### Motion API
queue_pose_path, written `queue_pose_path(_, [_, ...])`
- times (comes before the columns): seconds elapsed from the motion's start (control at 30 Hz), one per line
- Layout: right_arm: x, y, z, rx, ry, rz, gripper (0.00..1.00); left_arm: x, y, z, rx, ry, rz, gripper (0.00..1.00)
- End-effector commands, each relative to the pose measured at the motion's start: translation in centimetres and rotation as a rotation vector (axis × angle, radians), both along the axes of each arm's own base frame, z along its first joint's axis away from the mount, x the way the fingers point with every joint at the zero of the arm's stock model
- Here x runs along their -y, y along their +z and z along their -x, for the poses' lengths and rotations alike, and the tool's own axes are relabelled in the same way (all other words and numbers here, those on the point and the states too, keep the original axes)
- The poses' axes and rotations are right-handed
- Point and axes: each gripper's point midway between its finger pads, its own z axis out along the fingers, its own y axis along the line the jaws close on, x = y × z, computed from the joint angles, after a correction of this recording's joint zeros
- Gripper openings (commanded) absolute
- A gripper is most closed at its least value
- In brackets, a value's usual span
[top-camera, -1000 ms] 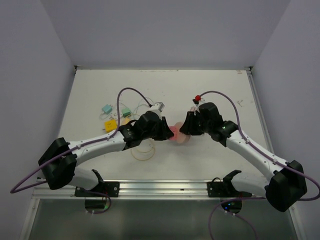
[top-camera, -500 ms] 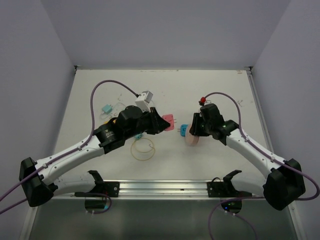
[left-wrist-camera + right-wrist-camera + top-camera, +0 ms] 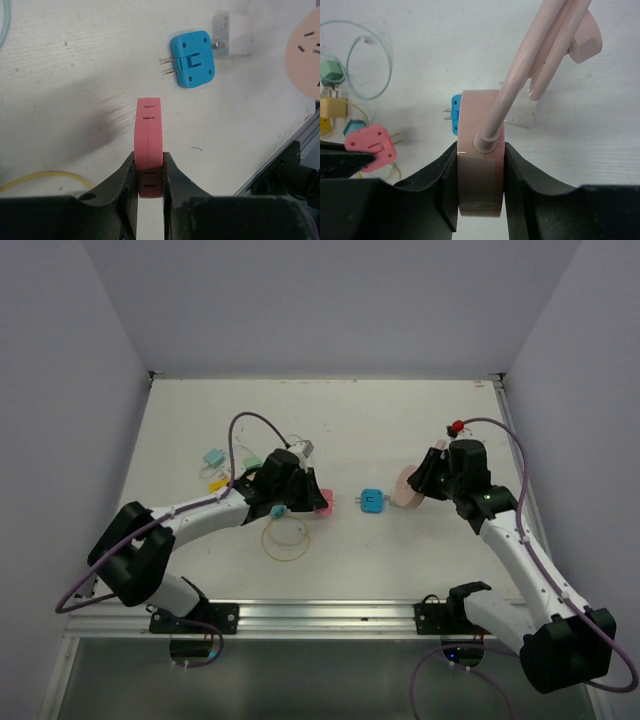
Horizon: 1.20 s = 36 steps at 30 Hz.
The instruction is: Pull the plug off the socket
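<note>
My left gripper [image 3: 149, 167] is shut on a flat pink plug [image 3: 149, 131], held on edge just above the table; from above, the left gripper [image 3: 311, 500] and pink plug [image 3: 325, 505] sit left of centre. My right gripper [image 3: 480, 148] is shut on a round pale-pink socket [image 3: 470, 117] whose pink cord [image 3: 535, 55] curls away; the top view has the socket [image 3: 405, 488] at centre right. Plug and socket are apart. A blue plug [image 3: 372, 500] lies flat on the table between them, prongs pointing left.
Teal [image 3: 213, 457], green [image 3: 252, 462] and yellow [image 3: 220, 485] plugs with thin wires lie at back left. A yellow wire loop [image 3: 285, 537] is near the left arm. A white adapter [image 3: 232, 34] lies by the blue plug. A metal rail [image 3: 330, 615] runs along the near edge.
The grippers were together around the pink parts; they have drawn apart, the left carrying the pink plug leftward and the right carrying the socket rightward. The blue plug now lies uncovered between them.
</note>
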Motion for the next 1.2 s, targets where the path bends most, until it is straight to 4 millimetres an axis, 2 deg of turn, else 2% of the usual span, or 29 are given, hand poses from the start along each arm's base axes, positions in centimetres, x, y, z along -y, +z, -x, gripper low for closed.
queue_pose_path(0.0, [0.7,2.9,-1.6,0.118,-0.022,-0.057,0.00,2.9,1.6,-2.6,0.092,-0.099,0.084,0.00])
queue_pose_path(0.07, [1.2,2.8,-2.0,0.118,-0.039,-0.080,0.00,3.5,0.1,-3.0,0.058,-0.111,0.087,0.00])
queue_pose_path(0.13, [1.9,2.7,-2.5,0.117,-0.074,-0.103,0.00,4.0,-0.2,-3.4,0.043,-0.125,0.113,0.02])
queue_pose_path(0.23, [2.7,2.4,-3.6,0.131,-0.134,-0.147,0.00,4.5,-2.0,-3.6,0.006,-0.131,0.110,0.11])
queue_pose_path(0.27, [2.7,2.9,-4.3,0.163,-0.144,-0.166,0.00,4.5,-2.9,-3.5,-0.015,-0.127,0.101,0.13])
queue_pose_path(0.33, [2.8,2.2,-5.1,0.156,-0.166,-0.192,0.00,4.4,-3.5,-3.4,-0.034,-0.120,0.109,0.19])
queue_pose_path(0.37, [2.8,2.6,-5.8,0.182,-0.171,-0.200,0.00,4.3,-3.9,-3.3,-0.040,-0.115,0.108,0.25])
queue_pose_path(0.4, [3.0,2.2,-6.3,0.176,-0.180,-0.196,0.00,4.1,-4.0,-3.3,-0.043,-0.108,0.105,0.28])
queue_pose_path(0.47, [3.5,2.5,-7.5,0.206,-0.199,-0.201,0.00,3.7,-4.3,-3.1,-0.052,-0.092,0.092,0.36])
queue_pose_path(0.53, [3.9,2.2,-8.8,0.209,-0.208,-0.214,0.00,2.9,-4.9,-2.9,-0.058,-0.074,0.059,0.47])
queue_pose_path(0.6, [3.9,3.1,-10.3,0.245,-0.197,-0.227,0.00,2.1,-5.0,-2.7,-0.055,-0.053,0.032,0.58])
queue_pose_path(0.63, [4.1,2.1,-11.0,0.220,-0.203,-0.228,0.00,1.9,-4.5,-2.7,-0.043,-0.050,0.030,0.62])
queue_pose_path(0.7, [3.9,2.5,-12.3,0.243,-0.188,-0.243,0.00,1.3,-4.5,-2.4,-0.040,-0.038,0.013,0.70])
queue_pose_path(0.73, [4.0,1.6,-13.0,0.227,-0.187,-0.245,0.00,1.2,-3.8,-2.4,-0.022,-0.035,0.018,0.73])
queue_pose_path(0.83, [3.3,1.5,-14.5,0.241,-0.149,-0.281,0.00,0.3,-3.1,-2.2,-0.009,-0.020,-0.006,0.86])
queue_pose_path(0.9, [2.7,0.8,-15.6,0.244,-0.119,-0.305,0.00,-0.4,-1.4,-2.1,0.020,-0.004,-0.011,0.95])
queue_pose_path(0.93, [3.6,0.5,-16.0,0.239,-0.124,-0.319,0.00,-0.6,0.4,-2.1,0.062,0.001,0.005,0.97])
queue_pose_path(0.97, [3.6,0.4,-16.3,0.244,-0.118,-0.322,0.00,-1.1,1.1,-1.8,0.068,0.007,-0.007,0.99])
queue_pose_path(1.0, [3.6,-0.5,-16.6,0.226,-0.113,-0.327,0.00,-1.9,1.5,-1.6,0.075,0.029,-0.029,1.00])
queue_pose_path(1.03, [4.0,-0.8,-16.8,0.223,-0.117,-0.332,0.00,-2.4,3.8,-1.6,0.130,0.038,-0.016,1.00])
queue_pose_path(1.07, [4.1,-1.3,-16.8,0.212,-0.117,-0.336,0.00,-3.0,5.0,-1.7,0.160,0.054,-0.021,1.00])
queue_pose_path(1.1, [4.4,-2.2,-16.8,0.192,-0.126,-0.337,0.00,-4.3,5.3,-1.6,0.172,0.093,-0.068,1.00])
queue_pose_path(1.13, [4.9,-2.7,-16.8,0.183,-0.137,-0.337,0.00,-5.3,7.2,-1.4,0.225,0.109,-0.067,1.00])
queue_pose_path(1.17, [5.2,-3.4,-16.6,0.167,-0.145,-0.338,0.00,-6.5,7.7,-1.2,0.235,0.138,-0.107,1.00])
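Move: The pink plug in my left hand is going to open table about 2 cm ahead, 3 cm to the right and 6 cm below. From that hand the blue plug is 4 cm ahead, 11 right, the white block 5 ahead, 19 right, and the yellow cable coil 5 back, 9 left, all on the table. The round socket in my right hand heads for clear table some 14 cm ahead, 5 right, 13 below; the white block is 3 ahead, 1 left. I lower the pink plug about 6 cm with my left hand, easing right and forward, open my fingers wide to let go beside the blue plug, then lift up and left, tilting my fingertips up. Meanwhile my right hand keeps its grip on the round socket, shifts right, then carries it some 14 cm forward and down beyond the white block, left side rolling up. ##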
